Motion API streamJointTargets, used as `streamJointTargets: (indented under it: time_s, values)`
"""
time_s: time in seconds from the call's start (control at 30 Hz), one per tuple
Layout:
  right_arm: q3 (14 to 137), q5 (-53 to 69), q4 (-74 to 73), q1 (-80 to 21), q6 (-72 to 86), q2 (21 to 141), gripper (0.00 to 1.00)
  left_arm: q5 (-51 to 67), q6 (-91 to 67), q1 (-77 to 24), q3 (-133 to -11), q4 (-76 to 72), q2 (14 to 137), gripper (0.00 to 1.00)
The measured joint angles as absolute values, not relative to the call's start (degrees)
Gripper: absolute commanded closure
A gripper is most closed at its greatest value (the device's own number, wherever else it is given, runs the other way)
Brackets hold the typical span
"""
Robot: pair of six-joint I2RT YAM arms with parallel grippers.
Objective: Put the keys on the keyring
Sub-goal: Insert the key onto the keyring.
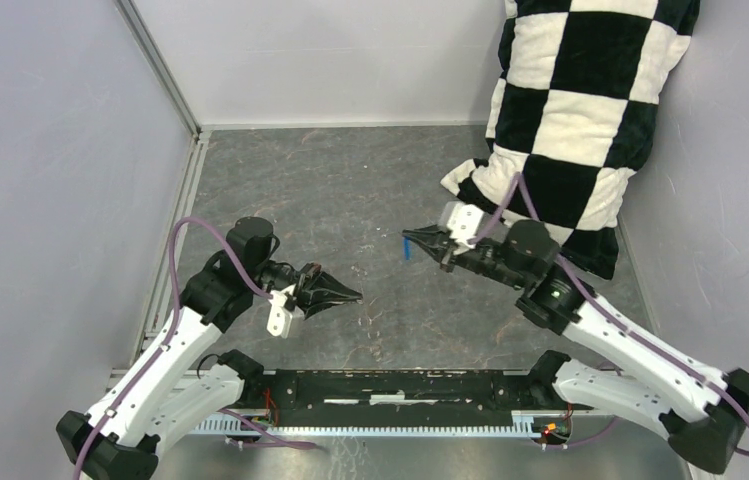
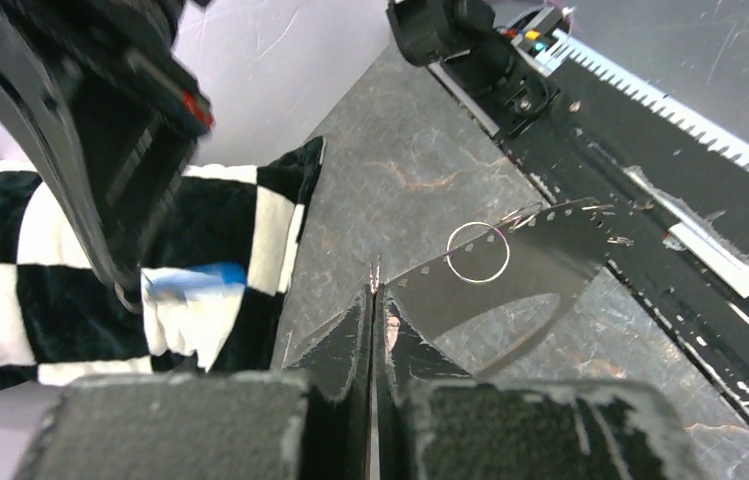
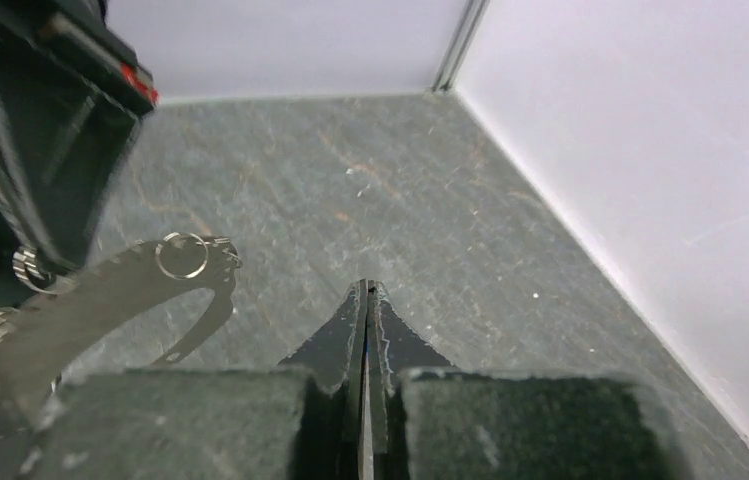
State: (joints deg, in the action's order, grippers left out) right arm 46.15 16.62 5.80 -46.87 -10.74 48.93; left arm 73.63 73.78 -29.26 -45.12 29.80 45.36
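My right gripper [image 1: 410, 238] hovers over the middle of the table, shut on the key [image 1: 407, 248]. Its bright blue head hangs just under the fingertips. The left wrist view shows that same key [image 2: 195, 280] below the right gripper's dark body. In the right wrist view the jaws [image 3: 365, 290] are pressed together with a blue tint in the seam. My left gripper [image 1: 355, 296] points at the right one from a short gap away. Its jaws [image 2: 374, 290] are shut on a thin metal sliver seen edge-on, which I take for the keyring [image 2: 374, 270]; most of it is hidden.
A small silver ring [image 2: 478, 251] is part of the keyring held up in the left gripper's jaws, and it shows in the right wrist view too [image 3: 182, 255]. A black-and-white checkered cushion [image 1: 570, 110] leans in the back right corner. The black base rail [image 1: 390, 385] runs along the near edge.
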Motion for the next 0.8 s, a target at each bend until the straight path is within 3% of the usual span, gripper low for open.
streamJointTargets:
  time_s: [0.2, 0.43, 0.8]
  values:
    - [43.9, 23.4, 7.9, -46.9, -15.4, 55.4, 0.99, 76.5, 72.1, -29.3, -45.6, 29.9, 45.4, 0.98]
    - [42.9, 30.7, 12.5, -46.9, -16.1, 52.1, 0.99, 78.3, 63.7, -29.3, -45.8, 25.2, 45.3, 0.98]
    - [44.2, 31.6, 14.3, -46.9, -20.3, 49.0, 0.99, 85.1, 56.8, -29.4, -48.8, 18.0, 47.2, 0.98]
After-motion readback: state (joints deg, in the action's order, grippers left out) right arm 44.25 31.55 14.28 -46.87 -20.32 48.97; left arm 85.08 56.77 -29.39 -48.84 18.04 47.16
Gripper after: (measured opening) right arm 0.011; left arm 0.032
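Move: The right fingers already hold the blue key; the keyring, with its flat plate, lies from them about 11 cm back, 7 cm to the left and 7 cm lower. The left fingertips, shut on it, are some 12 cm back, 9 cm left and 5 cm below the right hand. From the left hand, the key hangs about 10 cm ahead, 9 cm to the right and 3 cm higher. Right hand dips about 5 cm leftward, then brings the key back and up towards the keyring; left rises 5 cm. ##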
